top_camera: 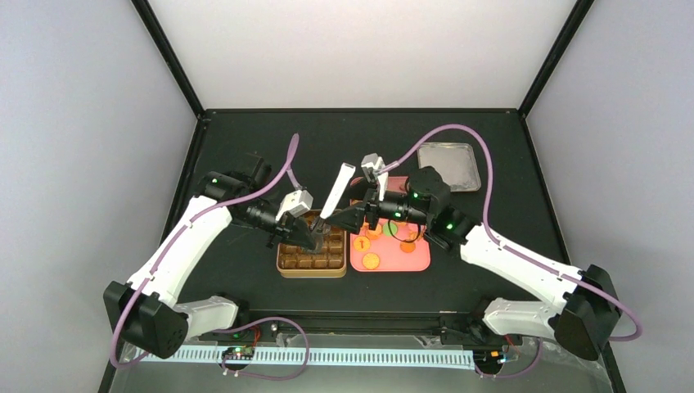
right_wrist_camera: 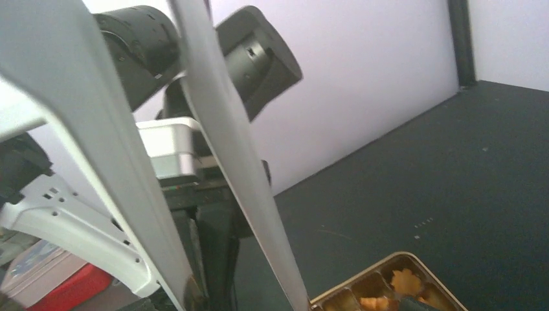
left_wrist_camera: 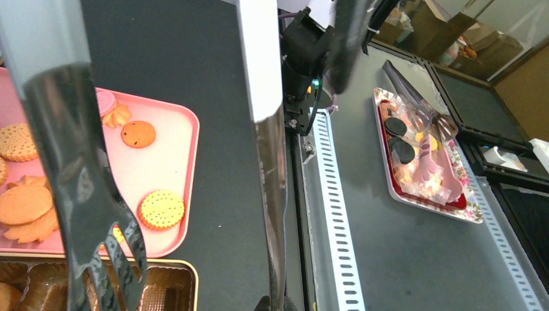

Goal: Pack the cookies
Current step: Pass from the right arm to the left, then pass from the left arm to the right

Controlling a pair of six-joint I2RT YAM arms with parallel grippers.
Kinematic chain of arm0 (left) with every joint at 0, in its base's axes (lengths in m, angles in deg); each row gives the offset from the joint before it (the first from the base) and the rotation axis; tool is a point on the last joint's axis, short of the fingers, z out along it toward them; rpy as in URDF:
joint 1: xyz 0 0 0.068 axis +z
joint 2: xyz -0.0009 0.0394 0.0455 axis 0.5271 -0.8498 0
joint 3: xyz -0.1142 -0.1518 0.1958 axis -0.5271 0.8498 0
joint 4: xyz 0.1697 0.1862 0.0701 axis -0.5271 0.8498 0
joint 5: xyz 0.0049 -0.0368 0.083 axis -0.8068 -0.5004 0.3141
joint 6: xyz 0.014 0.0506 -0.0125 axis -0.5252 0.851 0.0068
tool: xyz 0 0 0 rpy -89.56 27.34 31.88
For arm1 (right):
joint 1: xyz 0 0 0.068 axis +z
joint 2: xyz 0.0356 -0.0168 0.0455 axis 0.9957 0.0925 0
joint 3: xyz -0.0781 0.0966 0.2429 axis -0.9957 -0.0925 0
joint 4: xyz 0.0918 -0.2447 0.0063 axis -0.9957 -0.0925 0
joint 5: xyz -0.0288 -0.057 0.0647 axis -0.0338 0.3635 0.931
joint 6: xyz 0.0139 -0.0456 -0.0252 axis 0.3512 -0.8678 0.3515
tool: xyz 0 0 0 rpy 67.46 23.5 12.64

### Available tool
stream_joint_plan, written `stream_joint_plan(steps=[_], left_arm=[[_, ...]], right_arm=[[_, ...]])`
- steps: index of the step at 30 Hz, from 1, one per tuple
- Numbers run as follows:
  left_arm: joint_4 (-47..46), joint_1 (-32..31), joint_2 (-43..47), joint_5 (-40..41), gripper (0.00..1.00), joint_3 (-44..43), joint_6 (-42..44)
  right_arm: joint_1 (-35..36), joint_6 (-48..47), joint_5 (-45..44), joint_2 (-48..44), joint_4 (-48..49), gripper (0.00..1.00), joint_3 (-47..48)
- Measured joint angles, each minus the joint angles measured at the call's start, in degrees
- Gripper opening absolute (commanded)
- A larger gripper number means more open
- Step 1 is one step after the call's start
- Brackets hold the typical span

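Note:
Cookies [top_camera: 371, 261] lie on a pink tray [top_camera: 415, 264]: round orange ones [left_wrist_camera: 161, 208] and leaf-shaped ones [left_wrist_camera: 26, 214]. More cookies [right_wrist_camera: 406, 282] sit in the brown compartments of a gold tin [top_camera: 311, 270] left of the tray. Tongs [top_camera: 338, 190] with white handles [right_wrist_camera: 220, 129] slant over the tin's far right corner. My left gripper [top_camera: 301, 235] is shut on one tong arm [left_wrist_camera: 270, 194], while the forked arm [left_wrist_camera: 107, 253] hangs over the tin's rim [left_wrist_camera: 175, 264] with nothing between the tong arms. My right gripper [top_camera: 350, 216] stands open at the tray's left edge, the spread tong arms before its camera.
A shallow metal lid [top_camera: 448, 167] lies at the back right. Past the table's near edge run a white perforated strip [left_wrist_camera: 333, 214] and a floral tray of wrapped items [left_wrist_camera: 424, 155]. Both arms crowd the space over the tin and tray.

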Motion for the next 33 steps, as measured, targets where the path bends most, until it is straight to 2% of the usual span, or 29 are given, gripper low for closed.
stream_joint_plan(steps=[4,12,20,26,33], left_arm=[[-0.07,0.0,0.11,0.07,0.02,0.02,-0.07],[-0.57,0.0,0.98,1.07,0.02,0.02,-0.44],[-0.92,0.0,1.75,2.86,0.02,0.09,-0.42],[-1.38,0.0,2.14,3.89,0.02,0.13,-0.42],[-1.55,0.0,2.25,5.64,0.02,0.55,-0.35]], right_arm=[[-0.02,0.04,3.32,1.79,0.85,0.96,2.78],[-0.04,-0.15,5.75,5.31,0.98,0.76,6.84],[-0.2,-1.77,8.2,7.52,-3.02,0.67,10.69],[-1.01,-2.12,11.43,9.38,-4.98,0.66,13.2],[-1.53,-3.3,14.4,10.54,-7.96,0.53,14.27]])
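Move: The handle of the tongs stands roughly 2 cm to the right hand's left, level fore and aft and about 3 cm above it. From the right hand the cookie box lies some 9 cm left, 2 cm ahead and 30 below; the pink tray about 10 cm right, 8 ahead and 31 below. The left hand already pinches the slotted end; from it the handle is about 4 cm ahead, 4 right and 10 above. Right hand eases 3 cm left and 2 up around the handle, half closing; the left keeps its pinch. ##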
